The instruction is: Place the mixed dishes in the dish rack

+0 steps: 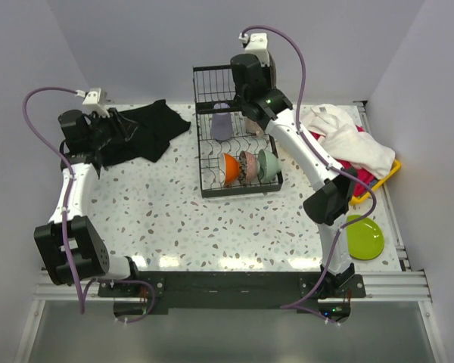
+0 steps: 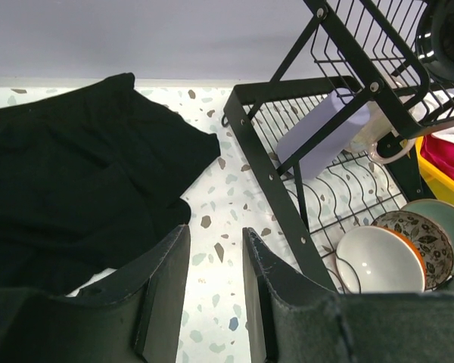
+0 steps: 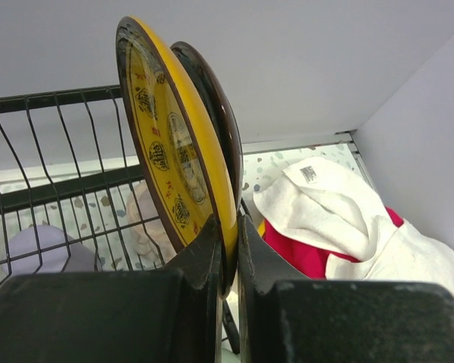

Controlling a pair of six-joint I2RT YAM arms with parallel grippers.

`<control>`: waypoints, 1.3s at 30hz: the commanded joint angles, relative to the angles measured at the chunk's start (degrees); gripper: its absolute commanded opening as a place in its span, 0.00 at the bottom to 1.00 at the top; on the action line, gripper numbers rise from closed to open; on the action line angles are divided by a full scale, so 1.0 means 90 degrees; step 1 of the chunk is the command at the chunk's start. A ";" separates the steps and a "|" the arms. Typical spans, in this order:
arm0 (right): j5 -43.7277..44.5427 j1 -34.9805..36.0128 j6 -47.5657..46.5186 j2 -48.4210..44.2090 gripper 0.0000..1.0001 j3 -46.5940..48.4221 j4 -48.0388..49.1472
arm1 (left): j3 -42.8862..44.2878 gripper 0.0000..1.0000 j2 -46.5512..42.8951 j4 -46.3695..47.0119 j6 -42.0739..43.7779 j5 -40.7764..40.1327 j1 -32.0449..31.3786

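Note:
My right gripper is shut on the lower rim of a black plate with a yellow patterned face, held on edge above the raised basket of the black wire dish rack. From above, this gripper is at the rack's back right. The lower grid holds an orange-outside bowl, a patterned bowl and a pale green bowl, with a lavender mug behind them. A lime green plate lies on the table at the near right. My left gripper is open and empty over the tabletop, left of the rack.
A black cloth is spread at the back left, under and beside my left gripper. A yellow tray with white cloth and red cloth sits right of the rack. Walls close the back and the right side.

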 commanded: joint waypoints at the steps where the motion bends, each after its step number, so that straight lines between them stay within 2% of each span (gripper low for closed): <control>1: 0.0315 -0.0004 0.0153 -0.0090 0.00 -0.0015 -0.0011 | -0.0080 0.39 -0.0103 0.0318 -0.0167 0.0091 -0.0031; 6: 0.0627 0.0006 0.0046 0.0066 0.00 -0.0074 -0.0022 | -0.0099 0.39 -0.0074 0.0366 -0.0197 0.0110 -0.0031; 18: 0.0647 0.0006 0.0046 0.0516 0.00 0.0258 0.0056 | -0.0138 0.39 -0.0015 0.0396 -0.0216 0.0110 -0.0031; 23: 0.0852 -0.0004 0.0347 0.0730 0.00 0.0521 0.0038 | -0.0177 0.39 0.0014 0.0415 -0.0236 0.0110 -0.0031; 32: 0.0716 -0.0072 0.0427 0.1092 0.00 0.0853 0.0193 | -0.0158 0.40 0.0111 0.0454 -0.0295 0.0130 -0.0031; 35: 0.0599 -0.0102 0.0281 0.1190 0.27 0.0971 0.0359 | -0.0177 0.40 0.0111 0.0435 -0.0304 0.0140 -0.0031; 36: 0.0521 -0.0092 0.0290 0.1161 0.41 0.1000 0.0369 | -0.0177 0.40 0.0092 0.0425 -0.0304 0.0149 -0.0031; 39: 0.0150 -0.0005 0.0173 0.0859 0.54 0.0942 0.0350 | -0.0187 0.40 0.0014 0.0415 -0.0314 0.0159 -0.0031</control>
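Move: At the right hand, which already pinches the near rim of the yellow plate, the free slot on the upper rack's right end lies about 9 cm ahead and some 10 cm down. The black plate stands about 10 cm ahead, 3 cm right and 4 cm below; the pink mug is roughly 6 cm ahead, 5 cm left and 24 cm below. From the left hand, the slot is about 16 cm ahead, 45 cm right and 3 cm up. Lowering the yellow plate onto the upper rack beside the black plate, the right hand eases down at first, then sinks faster, about 6 cm in all. Meanwhile it pushes some 3 cm forward, with a slight shift left. Once the descent has all but stopped, the fingers part to about half open, ending on either side of the plate's near rim. ##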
